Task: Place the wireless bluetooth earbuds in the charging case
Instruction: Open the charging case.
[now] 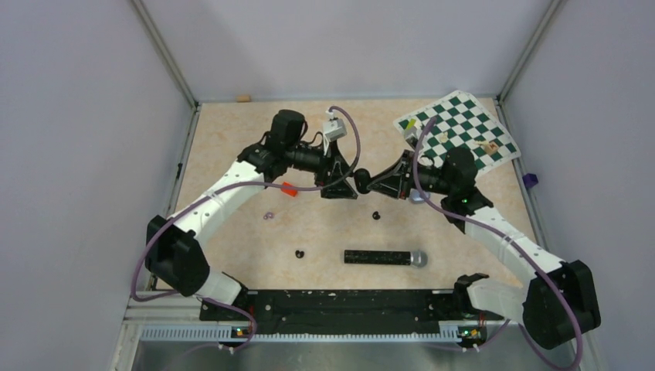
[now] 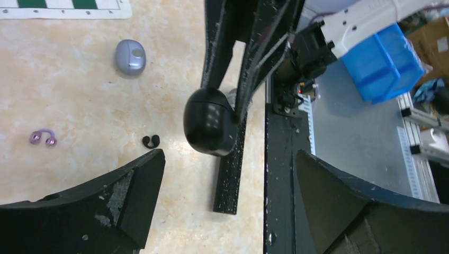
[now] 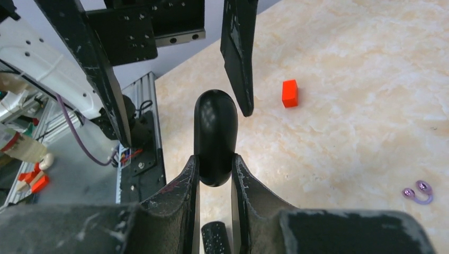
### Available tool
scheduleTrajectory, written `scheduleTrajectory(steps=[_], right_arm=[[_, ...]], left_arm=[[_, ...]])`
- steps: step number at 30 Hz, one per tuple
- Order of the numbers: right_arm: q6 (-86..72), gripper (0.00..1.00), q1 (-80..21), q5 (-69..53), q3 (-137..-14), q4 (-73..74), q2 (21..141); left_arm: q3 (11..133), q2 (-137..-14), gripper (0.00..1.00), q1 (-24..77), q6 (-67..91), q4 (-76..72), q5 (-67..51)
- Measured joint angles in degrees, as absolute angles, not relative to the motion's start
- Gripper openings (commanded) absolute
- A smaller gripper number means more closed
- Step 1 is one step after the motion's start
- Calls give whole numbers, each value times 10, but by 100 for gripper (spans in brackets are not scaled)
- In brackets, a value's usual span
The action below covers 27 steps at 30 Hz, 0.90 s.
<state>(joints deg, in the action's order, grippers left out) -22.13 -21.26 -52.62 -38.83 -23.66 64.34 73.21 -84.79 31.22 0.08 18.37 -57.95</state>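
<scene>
The charging case [image 3: 215,132], a glossy black oval pod, hangs above the table with my right gripper [image 3: 212,165] shut on its near end. In the top view the charging case [image 1: 360,184] sits between both grippers at mid-table. My left gripper [image 2: 227,177] is open wide, and its fingers [image 3: 238,58] stand apart on either side of the case without touching it. One black earbud [image 1: 376,215] lies on the table just below the grippers, also visible as the earbud [image 2: 151,141] in the left wrist view. A second earbud [image 1: 300,253] lies further toward the near left.
A black microphone [image 1: 385,257] lies near the front rail. The red block [image 1: 289,190] and a pale purple earbud [image 1: 269,216] sit under the left arm. A grey-blue earbud case [image 1: 417,196] lies under the right arm, and the chessboard [image 1: 456,135] fills the far right corner.
</scene>
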Motion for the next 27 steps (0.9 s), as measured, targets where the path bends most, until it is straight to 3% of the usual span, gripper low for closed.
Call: scheduleTrajectory(steps=[13, 21, 27], right_arm=[[-126, 4, -213, -553, -379, -173, 566], [-85, 4, -240, -554, -367, -149, 572], [-64, 4, -248, -553, -367, -137, 572]], left_arm=[[752, -851, 95, 317, -156, 351, -628], [770, -884, 75, 340, -165, 368, -637], [782, -915, 55, 365, -172, 389, -630]])
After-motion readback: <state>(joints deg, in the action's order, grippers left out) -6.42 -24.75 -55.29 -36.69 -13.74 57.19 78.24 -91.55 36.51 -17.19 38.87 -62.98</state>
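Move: The charging case, pinched in the right fingertips, lies about 4 cm to the right of the wide-open left hand, roughly 1 cm ahead and 1 cm below. From the right hand the case sits about 2 cm to the left and 1 cm ahead, level with it. From the left hand, the black earbuds on the table are some 8 cm right, 2 cm ahead and 25 cm below; the purple earbuds are about 6 cm right, 13 cm ahead, equally low. Bring the left gripper back about 5 cm and down 4, easing slightly left and then right again onto the case, turning it some 15 degrees clockwise and narrowing its wide-open fingers by about a third so the tips come up on either side. Meanwhile keep the right pinch on the case and carry it back about 4 cm, with a brief rise before sinking slightly, rolling the hand a little. ##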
